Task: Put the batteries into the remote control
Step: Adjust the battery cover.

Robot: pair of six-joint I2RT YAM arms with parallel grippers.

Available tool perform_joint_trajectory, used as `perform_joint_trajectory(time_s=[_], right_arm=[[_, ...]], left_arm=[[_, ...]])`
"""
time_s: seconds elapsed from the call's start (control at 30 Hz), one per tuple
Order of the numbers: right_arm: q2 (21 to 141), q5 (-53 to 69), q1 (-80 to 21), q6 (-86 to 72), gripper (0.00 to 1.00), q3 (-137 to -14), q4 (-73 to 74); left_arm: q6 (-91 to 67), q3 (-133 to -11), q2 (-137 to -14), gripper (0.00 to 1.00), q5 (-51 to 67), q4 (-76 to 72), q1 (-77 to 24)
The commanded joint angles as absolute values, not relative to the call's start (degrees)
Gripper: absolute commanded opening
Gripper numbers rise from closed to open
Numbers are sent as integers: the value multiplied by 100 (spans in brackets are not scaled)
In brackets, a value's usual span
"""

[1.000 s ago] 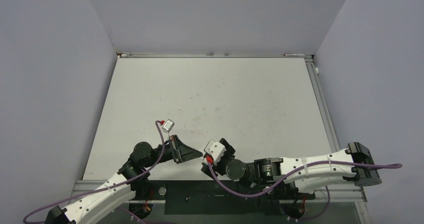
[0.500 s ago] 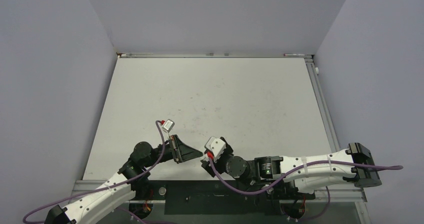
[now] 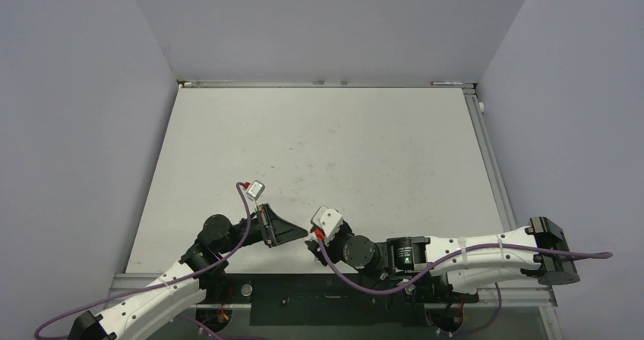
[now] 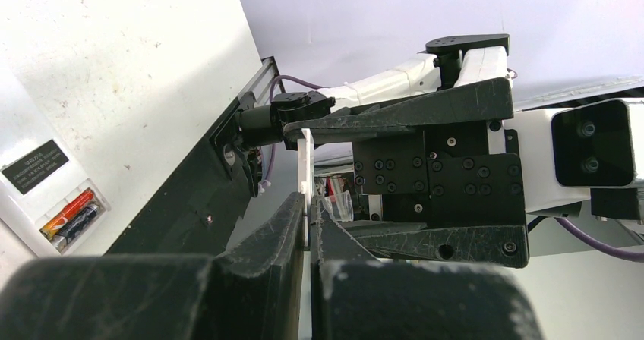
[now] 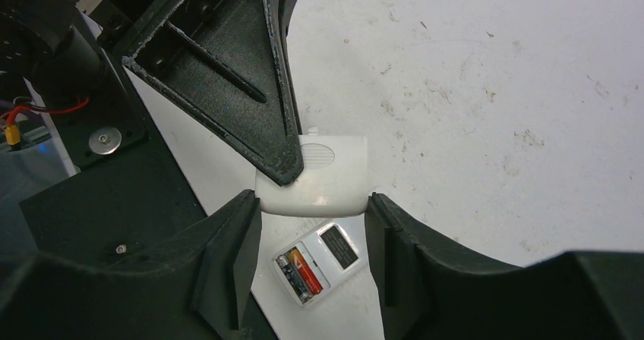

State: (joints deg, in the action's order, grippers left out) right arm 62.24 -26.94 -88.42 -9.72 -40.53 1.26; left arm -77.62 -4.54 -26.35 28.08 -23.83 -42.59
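The white remote control (image 5: 334, 253) lies back up on the table near its front edge. Its compartment is open and holds two batteries (image 5: 298, 272), one orange and one dark. It also shows in the left wrist view (image 4: 38, 181) with the batteries (image 4: 74, 212). Above it hangs a white battery cover (image 5: 319, 181). My left gripper (image 4: 307, 203) is shut on the cover's thin edge (image 4: 305, 165). My right gripper (image 5: 313, 202) has its jaws against the cover's two sides. In the top view both grippers meet (image 3: 307, 237) and hide the remote.
The black base plate (image 5: 91, 196) and the table's front edge lie just in front of the remote. The white table (image 3: 326, 143) stretches away beyond, walled on three sides. The white camera box (image 3: 328, 220) rides on my right wrist.
My right gripper has moved a little forward, still at the left gripper's tip. The left arm has held still.
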Motion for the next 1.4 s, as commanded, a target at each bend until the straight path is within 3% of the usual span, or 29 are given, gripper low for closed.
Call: perform_joint_trajectory(time_s=[0.0,0.13,0.33,0.43,1.0,1.37], right_arm=[[6203,-2646,-8799,-1070,28,-4210,-21],[6152,-2723,-8802,-1176,24,-4201,57],[5952,-2961,-8800,-1454,22,-4193,550],[5837,-3101,-8806,-1726,21,-4233,903],[5357,-3504,-8877,-3872,21,-4162,2841],[5687,-3501,-8877,-4465,20,-3886,2951]], left_arm=[[-7795,-525,-2619,0,2877,-2683,-4251],[-7824,-498,-2606,10,2845,-2649,-4254],[-7711,-541,-2592,44,2807,-2382,-4253],[-7450,-623,-2586,52,2750,-2096,-4233],[-5932,-1397,-3140,61,1980,973,-4188],[-7211,-107,-3614,63,2286,-923,-4590]])
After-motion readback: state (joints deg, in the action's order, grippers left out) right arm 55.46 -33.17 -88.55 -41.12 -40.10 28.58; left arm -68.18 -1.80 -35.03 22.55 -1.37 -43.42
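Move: Both grippers hold the battery cover above the table: the left tips pinch one end, with the cover's middle about 2 cm to their right and level, while the right pads grip its sides. From the left hand, the remote's middle lies about 7 cm ahead, 5 right and 18 below; its open battery bay is 2 ahead, 5 right. From the right hand, the remote is about 8 ahead, 3 right and 17 below, its bay 3 ahead and 3 right. The left fingers open wide and free the cover, then that hand sinks about 13 cm to the remote's left side, slipping a couple of centimetres left as it rolls some 25 degrees with its left side rising. The right hand keeps its grip on the cover and carries it about 7 cm right and 4 cm down, across to the remote's right side, tipping fingertips down while turning some 20 degrees clockwise. ##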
